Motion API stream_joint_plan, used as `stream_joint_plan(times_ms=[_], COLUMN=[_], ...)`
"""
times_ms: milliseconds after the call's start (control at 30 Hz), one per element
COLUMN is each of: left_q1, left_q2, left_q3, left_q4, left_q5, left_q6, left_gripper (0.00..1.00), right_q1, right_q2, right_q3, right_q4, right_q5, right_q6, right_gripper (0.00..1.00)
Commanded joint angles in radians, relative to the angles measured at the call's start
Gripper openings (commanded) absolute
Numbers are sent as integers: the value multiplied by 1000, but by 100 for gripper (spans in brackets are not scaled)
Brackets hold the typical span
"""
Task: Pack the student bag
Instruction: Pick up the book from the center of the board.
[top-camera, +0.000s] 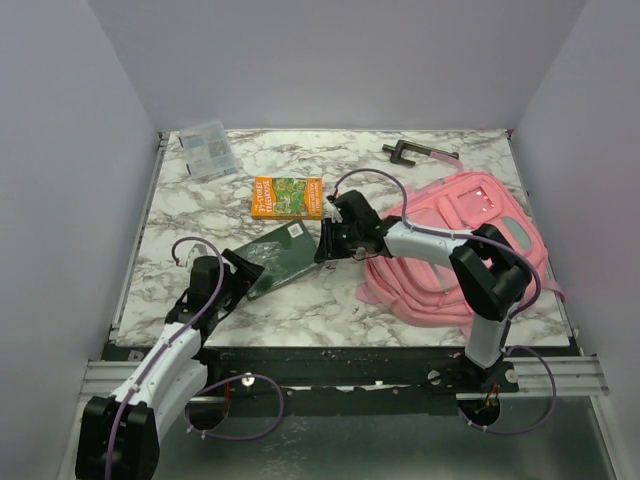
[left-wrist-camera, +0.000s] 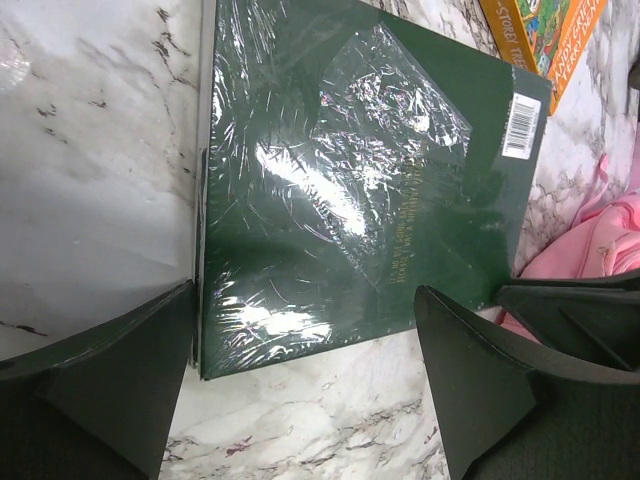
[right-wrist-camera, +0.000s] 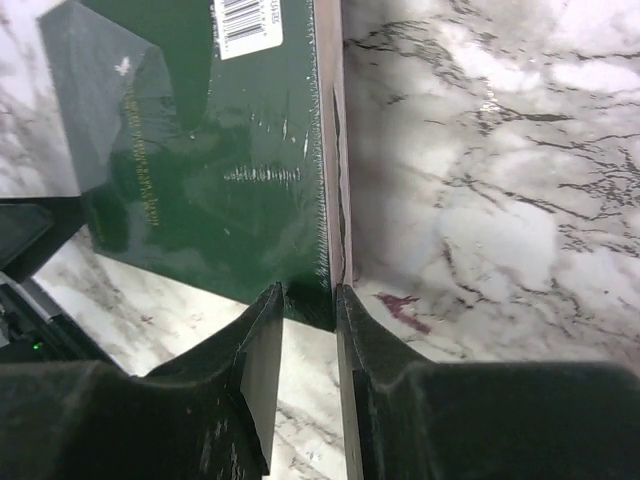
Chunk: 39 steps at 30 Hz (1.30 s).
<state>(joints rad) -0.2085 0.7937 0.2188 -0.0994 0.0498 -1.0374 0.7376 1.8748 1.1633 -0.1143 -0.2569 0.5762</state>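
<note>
The student bag (top-camera: 480, 215) lies flat at the right of the table, pink, with its straps toward the front; a bit of it (left-wrist-camera: 600, 245) shows in the left wrist view. A green shrink-wrapped book (top-camera: 283, 255) lies between the arms. My right gripper (top-camera: 325, 245) reaches left across the bag. In its wrist view the right gripper (right-wrist-camera: 308, 300) is part open at a corner of the green book (right-wrist-camera: 200, 170), one finger on the cover and one against the page edge. My left gripper (left-wrist-camera: 300, 400) stands open just short of the green book (left-wrist-camera: 350, 200).
An orange picture book (top-camera: 288, 197) lies behind the green one and shows again as the orange book (left-wrist-camera: 540, 30) in the left wrist view. A clear plastic packet (top-camera: 207, 148) sits at the back left. A dark handled tool (top-camera: 410, 152) lies at the back right.
</note>
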Motion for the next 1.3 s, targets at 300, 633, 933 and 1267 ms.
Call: stream_joint_plan(times_ms=[300,633,933,1267], left_q1=[-19,-22,-25,-25], left_q2=[66,311,477,439], left_q3=[36,175,183,144], left_q4=[63,168,260,273], left_q5=[160,187,254,228], left_q6=[-117,-126,-161,-159], left_gripper=[90,90,90,91], right_q1=[94,-3,-89,-174], right_q2=[-8,150,190,38], right_q3=[180,282,335,79], right_q4=[-34,-28,-72,25], right_q5=[-9,44,79,35], right_q6=[-19,-83,-57,119], right_gripper=[34,48,77,93])
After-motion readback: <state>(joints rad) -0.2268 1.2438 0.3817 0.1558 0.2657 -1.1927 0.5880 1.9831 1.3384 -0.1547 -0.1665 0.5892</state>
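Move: The green book's middle lies about 13 cm left of the right hand, 1 cm ahead and 1 cm lower; from the left hand it is roughly 7 cm ahead, 5 cm right and 2 cm down. The right fingers are already on its near right corner, the left fingers straddle its near left corner. The orange book is some 18 cm ahead of the right hand and 10 cm left; the pink backpack's middle is 38 cm right and 3 cm ahead. The green book's near right corner is taken forward by the right hand, which arcs up about 7 cm and back down some 10 cm farther out, then opens wide, lets go and draws off to the right. The left hand, its left finger against the book's left edge, goes forward and right about 7 cm, rolling its left side down, fingers staying open. ##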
